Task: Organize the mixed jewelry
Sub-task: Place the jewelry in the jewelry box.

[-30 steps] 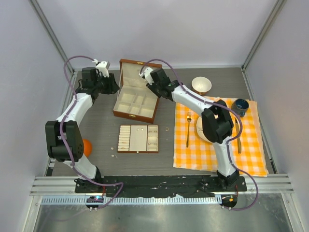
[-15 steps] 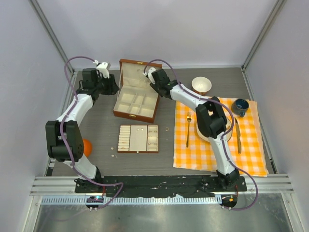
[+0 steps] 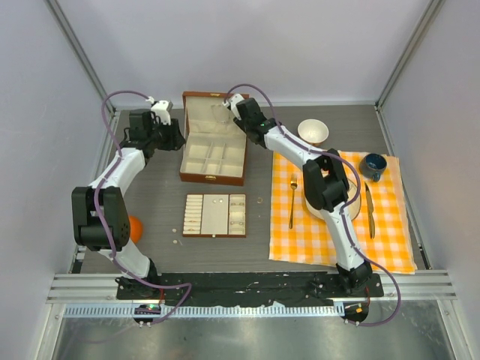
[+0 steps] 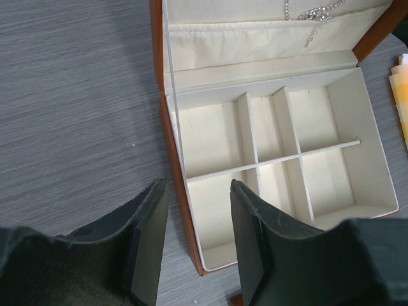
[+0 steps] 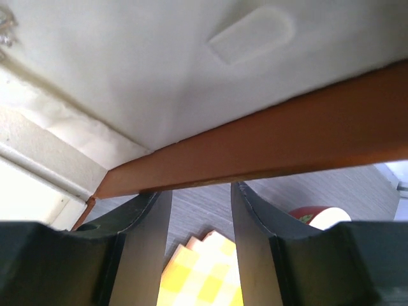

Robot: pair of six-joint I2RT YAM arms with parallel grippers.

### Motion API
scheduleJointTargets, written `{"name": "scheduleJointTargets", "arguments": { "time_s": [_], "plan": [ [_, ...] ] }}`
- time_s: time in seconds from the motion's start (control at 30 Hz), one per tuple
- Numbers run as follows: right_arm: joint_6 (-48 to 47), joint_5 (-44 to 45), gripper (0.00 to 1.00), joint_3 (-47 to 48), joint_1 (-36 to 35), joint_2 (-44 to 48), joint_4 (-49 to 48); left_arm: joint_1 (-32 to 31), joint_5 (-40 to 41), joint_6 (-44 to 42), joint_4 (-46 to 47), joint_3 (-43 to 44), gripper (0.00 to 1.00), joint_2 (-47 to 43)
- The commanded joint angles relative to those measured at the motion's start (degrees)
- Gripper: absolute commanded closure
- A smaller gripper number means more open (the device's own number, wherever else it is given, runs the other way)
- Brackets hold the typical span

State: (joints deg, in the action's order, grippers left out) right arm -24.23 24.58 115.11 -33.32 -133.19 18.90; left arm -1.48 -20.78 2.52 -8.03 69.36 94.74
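The brown wooden box (image 3: 214,154) stands open, its cream lid upright. A thin silver chain (image 4: 312,13) hangs inside the lid. My left gripper (image 4: 197,191) is open and hovers beside the box's left wall (image 4: 177,191) near the hinge without pinching it; from above my left gripper (image 3: 178,136) sits at the box's left side. My right gripper (image 5: 201,191) is open, its fingertips up against the lid's brown edge (image 5: 287,143); from above it (image 3: 238,112) is at the lid's right end. The cream-lined tray (image 3: 215,215) holds small rings (image 3: 237,218). A ring (image 3: 260,200) and tiny bits (image 3: 172,230) lie loose on the table.
An orange ball (image 3: 135,227) lies by the left arm. A yellow checkered cloth (image 3: 341,217) carries a gold fork (image 3: 292,199), knife (image 3: 370,210) and a plate (image 3: 352,196). A white bowl (image 3: 313,131) stands behind it, and a dark cup (image 3: 372,163) on its back right corner.
The right gripper has moved back and slightly right along the lid, swinging it further back. The box has turned from skewed to square with the table. The left gripper has stayed at its wall.
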Motion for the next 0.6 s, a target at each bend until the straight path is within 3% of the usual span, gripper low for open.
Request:
{"name": "scheduleJointTargets", "arguments": {
  "time_s": [0.0,0.33,0.57],
  "plan": [
    [-0.73,0.82,0.52,3.98,0.63,-0.06,-4.31,0.25,-1.28,0.11,4.43,0.42,0.52,-0.87],
    [-5.46,-8.22,0.53,-6.91,-1.91,9.52,-3.96,0.33,-3.48,0.46,4.34,0.77,0.51,-0.96],
    [-14.16,-5.34,0.55,-6.23,-6.75,10.14,-4.92,0.24,-4.27,0.64,3.29,1.83,0.51,-0.87]
  ]
}}
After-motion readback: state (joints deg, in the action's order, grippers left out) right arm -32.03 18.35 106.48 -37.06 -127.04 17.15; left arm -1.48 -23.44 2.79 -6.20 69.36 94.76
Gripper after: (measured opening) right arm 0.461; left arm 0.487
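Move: The necklace hanging inside the open lid of the jewelry box lies about 8 cm to the right gripper's left and 2 cm farther out, near its height. The lid's right edge is only some 2 cm to the left of the fingers, the box's compartments about 10 cm left, 11 cm back and 8 cm lower, and the bowl roughly 23 cm right, 2 cm out and 10 cm below. From the left gripper the necklace lies some 13 cm right and 9 cm ahead, slightly lower. Let the right gripper run on barely 1 cm forward beside the lid's right edge, then draw it back about 5 cm, clear of that edge, swinging some 3.5 cm left late in the retreat. Turn the hand roughly 15 degrees counter-clockwise as it backs off, so that it faces the necklace in the lid, and keep the empty fingers half open. ##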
